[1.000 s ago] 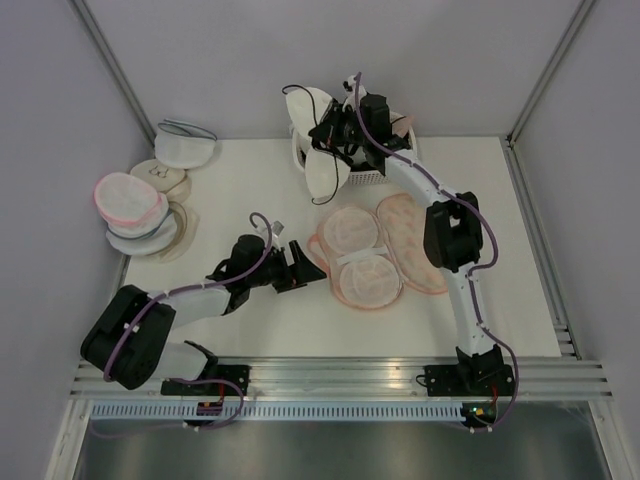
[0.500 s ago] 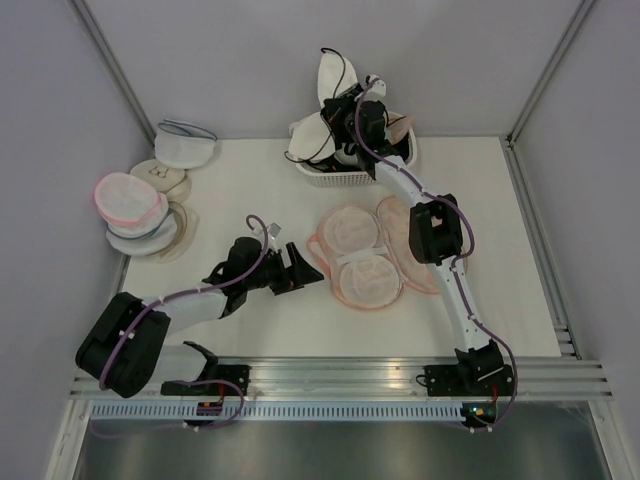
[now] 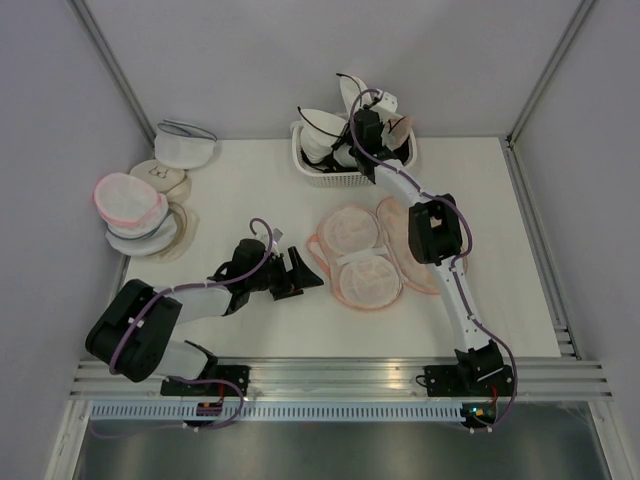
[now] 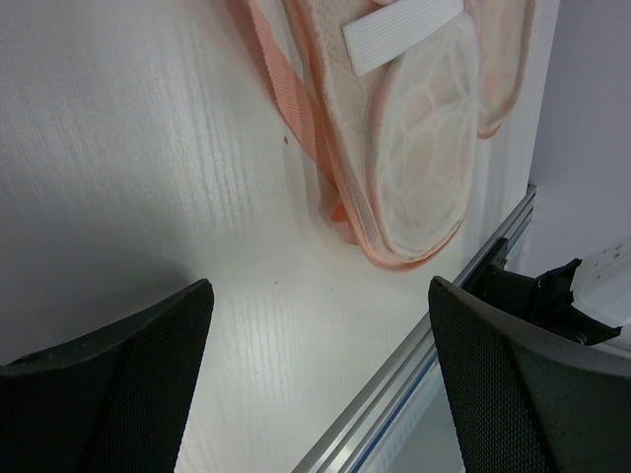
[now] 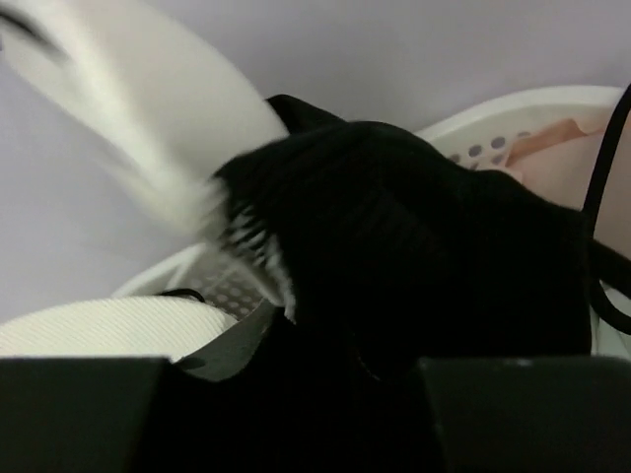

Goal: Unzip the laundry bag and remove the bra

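The laundry bag (image 3: 365,255) lies unzipped and spread flat in two peach halves at mid-table; its edge (image 4: 414,177) fills the top of the left wrist view. My left gripper (image 3: 300,268) (image 4: 317,286) rests open just left of it, holding nothing. The whitish bra (image 3: 322,135) hangs into the white basket (image 3: 400,165) at the back, one cup sticking up above the rim. My right gripper (image 3: 352,125) (image 5: 291,370) is over the basket beside it, its jaws slightly parted. In the right wrist view the bra (image 5: 128,118) is a blurred white shape, apart from the fingers.
Black fabric (image 5: 424,246) lies in the basket right in front of my right fingers, with something peach (image 3: 400,128) behind it. Round mesh bags (image 3: 135,205) are stacked at the left edge, with a white one (image 3: 185,145) behind them. Walls close the back and both sides.
My right arm swung the bra right and back over the basket, then lowered it in; its jaws went from shut to slightly parted. My left gripper barely moved.
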Controlling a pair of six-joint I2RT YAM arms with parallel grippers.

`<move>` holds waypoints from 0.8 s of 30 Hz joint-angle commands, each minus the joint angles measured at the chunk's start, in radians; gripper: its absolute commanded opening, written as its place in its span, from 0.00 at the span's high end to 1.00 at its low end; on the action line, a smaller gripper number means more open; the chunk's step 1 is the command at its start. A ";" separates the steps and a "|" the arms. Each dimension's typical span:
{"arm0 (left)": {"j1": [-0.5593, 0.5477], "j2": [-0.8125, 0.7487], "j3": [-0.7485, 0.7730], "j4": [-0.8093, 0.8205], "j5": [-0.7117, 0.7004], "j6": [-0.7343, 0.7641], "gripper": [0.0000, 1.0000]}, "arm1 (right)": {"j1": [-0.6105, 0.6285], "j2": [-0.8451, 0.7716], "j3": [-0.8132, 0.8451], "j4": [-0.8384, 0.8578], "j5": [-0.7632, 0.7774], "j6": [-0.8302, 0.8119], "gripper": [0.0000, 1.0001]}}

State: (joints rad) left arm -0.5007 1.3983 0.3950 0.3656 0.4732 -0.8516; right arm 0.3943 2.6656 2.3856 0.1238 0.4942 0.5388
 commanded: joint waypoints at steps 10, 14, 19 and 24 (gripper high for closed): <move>0.004 -0.041 -0.013 0.056 0.002 -0.015 0.07 | -0.018 -0.249 -0.121 0.125 -0.155 -0.138 0.31; 0.004 -0.059 -0.018 0.049 -0.004 -0.015 0.07 | -0.018 -0.332 -0.134 0.122 -0.154 -0.192 0.15; 0.004 -0.082 -0.016 0.044 -0.004 -0.017 0.07 | -0.017 -0.455 -0.244 0.140 -0.152 -0.224 0.02; 0.004 -0.111 -0.013 0.018 -0.010 -0.010 0.07 | -0.015 -0.536 -0.275 -0.015 -0.053 -0.258 0.02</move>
State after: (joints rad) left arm -0.5007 1.3243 0.3843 0.3733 0.4725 -0.8524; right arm 0.3794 2.1956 2.1326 0.2008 0.3634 0.3260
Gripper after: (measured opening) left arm 0.929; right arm 0.976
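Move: The right hand is over the far half of the white basket, whose middle lies about 5 cm back, 4 cm left and 9 cm below. The white bra hangs around 7 cm to that hand's left, level with it front to back and slightly lower. A black bra lies nearly straight under the fingers, some 5 cm down, and a pink one about 8 cm to the right, 6 cm down. From the idle left hand, the basket is roughly 38 cm ahead and 10 cm right, at about its height. Dipping only a centimetre or two first, the right hand opens its barely parted fingers wide to leave the white bra over the basket, then climbs fast, some 20 cm up from its start and about 6 cm back, clear of the pile, tilting the fingertips up by about 15 degrees. The left hand, still empty and open, rises about 2 cm. ##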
